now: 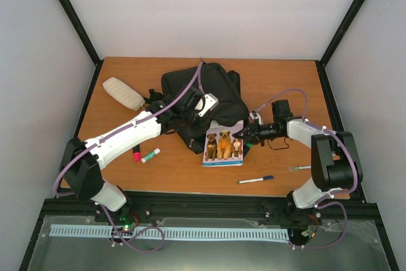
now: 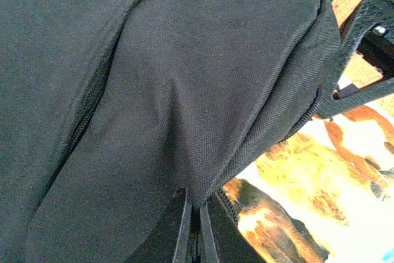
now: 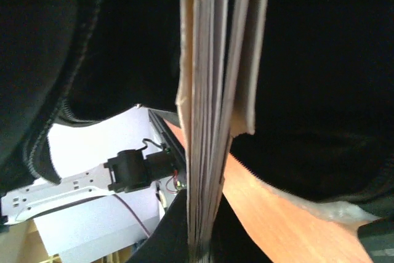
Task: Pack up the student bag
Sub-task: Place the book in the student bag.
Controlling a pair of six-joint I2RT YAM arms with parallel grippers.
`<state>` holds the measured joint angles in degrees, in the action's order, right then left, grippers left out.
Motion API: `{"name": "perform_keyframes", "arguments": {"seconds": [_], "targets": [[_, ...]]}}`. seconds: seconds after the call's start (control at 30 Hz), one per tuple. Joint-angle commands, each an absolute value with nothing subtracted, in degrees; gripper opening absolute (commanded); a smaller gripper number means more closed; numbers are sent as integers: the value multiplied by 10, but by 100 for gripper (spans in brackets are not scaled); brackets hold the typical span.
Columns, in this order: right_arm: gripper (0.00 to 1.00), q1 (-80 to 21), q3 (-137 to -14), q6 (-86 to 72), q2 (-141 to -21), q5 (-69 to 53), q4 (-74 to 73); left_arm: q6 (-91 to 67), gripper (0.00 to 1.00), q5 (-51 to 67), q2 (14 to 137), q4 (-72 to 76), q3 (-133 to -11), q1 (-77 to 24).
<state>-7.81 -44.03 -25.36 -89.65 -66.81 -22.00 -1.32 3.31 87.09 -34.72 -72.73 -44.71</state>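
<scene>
The student bag [image 1: 203, 90], a large black backpack, lies at the table's middle. My left gripper [image 1: 189, 122] is shut on a fold of the bag's fabric at its near edge; in the left wrist view the gripper [image 2: 196, 207] pinches the black cloth [image 2: 184, 90]. My right gripper [image 1: 245, 134] is shut on a book with dogs on its cover [image 1: 223, 145], whose far end lies at the bag's opening. In the right wrist view the gripper [image 3: 203, 247] clamps the book's page edges [image 3: 212, 90], with the dark bag [image 3: 320, 78] around them. The book also shows in the left wrist view [image 2: 308, 177].
A cream pencil pouch [image 1: 124, 92] lies at the back left. A pink marker [image 1: 136, 153] and a white green-capped stick [image 1: 150, 155] lie near the left arm. A blue pen [image 1: 255, 179] and a clear pen [image 1: 299, 168] lie at the front right.
</scene>
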Motion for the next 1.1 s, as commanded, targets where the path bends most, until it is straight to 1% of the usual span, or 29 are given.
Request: {"name": "perform_keyframes", "arguments": {"seconds": [0.0,0.03,0.07,0.1,0.13,0.23,0.3,0.43,0.53,0.63,0.8,0.97,1.07], "targets": [[5,-88,-470,-207,-923,-626,-241,-20,1,66,846,-309,-742,-448],[11,-91,-477,-196,-931,-606,-253,-19,1,65,846,-310,-742,-449],[23,-93,-483,-185,-936,-596,-258,-19,1,64,845,-310,-743,-448],[31,-94,-488,-178,-939,-589,-261,-18,1,63,846,-310,-743,-448],[35,-96,-492,-174,-943,-581,-264,-18,1,63,846,-310,-743,-448],[40,-96,-507,-155,-936,-551,-283,-17,1,60,845,-311,-742,-449],[45,-96,-516,-134,-924,-522,-303,-15,1,56,844,-312,-742,-448],[66,-96,-522,-89,-880,-443,-344,-13,1,46,842,-316,-743,-449],[75,-96,-521,-60,-845,-416,-366,-12,1,45,840,-317,-742,-448],[78,-96,-527,-31,-816,-397,-389,-12,1,46,838,-318,-741,-448],[79,-94,-556,15,-783,-380,-425,-10,1,41,834,-320,-737,-449],[81,-96,-601,93,-790,-353,-466,-10,1,40,830,-321,-737,-448],[81,-96,-607,131,-801,-364,-482,-9,1,38,829,-321,-737,-449]]}}
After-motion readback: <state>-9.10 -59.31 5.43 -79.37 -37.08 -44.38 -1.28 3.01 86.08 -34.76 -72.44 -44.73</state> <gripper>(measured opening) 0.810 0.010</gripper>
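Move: The right hand holds the dog book by its right edge. The bag's mouth, already over the book's top, lies about 6 cm to its left, 2 cm ahead and slightly below; the book's middle is 5 cm left and 3 cm back. The green-capped marker lies some 5 cm right and 4 cm back on the table, the blue pen 8 cm right and 16 cm back. From the left hand, the mouth is roughly 3 cm back, 3 cm right and 7 below. Open the right gripper wide and let go of the book at the bag's mouth, sinking about 3 cm while easing slightly forward. Then draw off to the right and climb some 7 cm, away from the book, tipping the fingers down about 30 degrees as you go. Keep the left gripper shut on the bag's flap, practically still. ##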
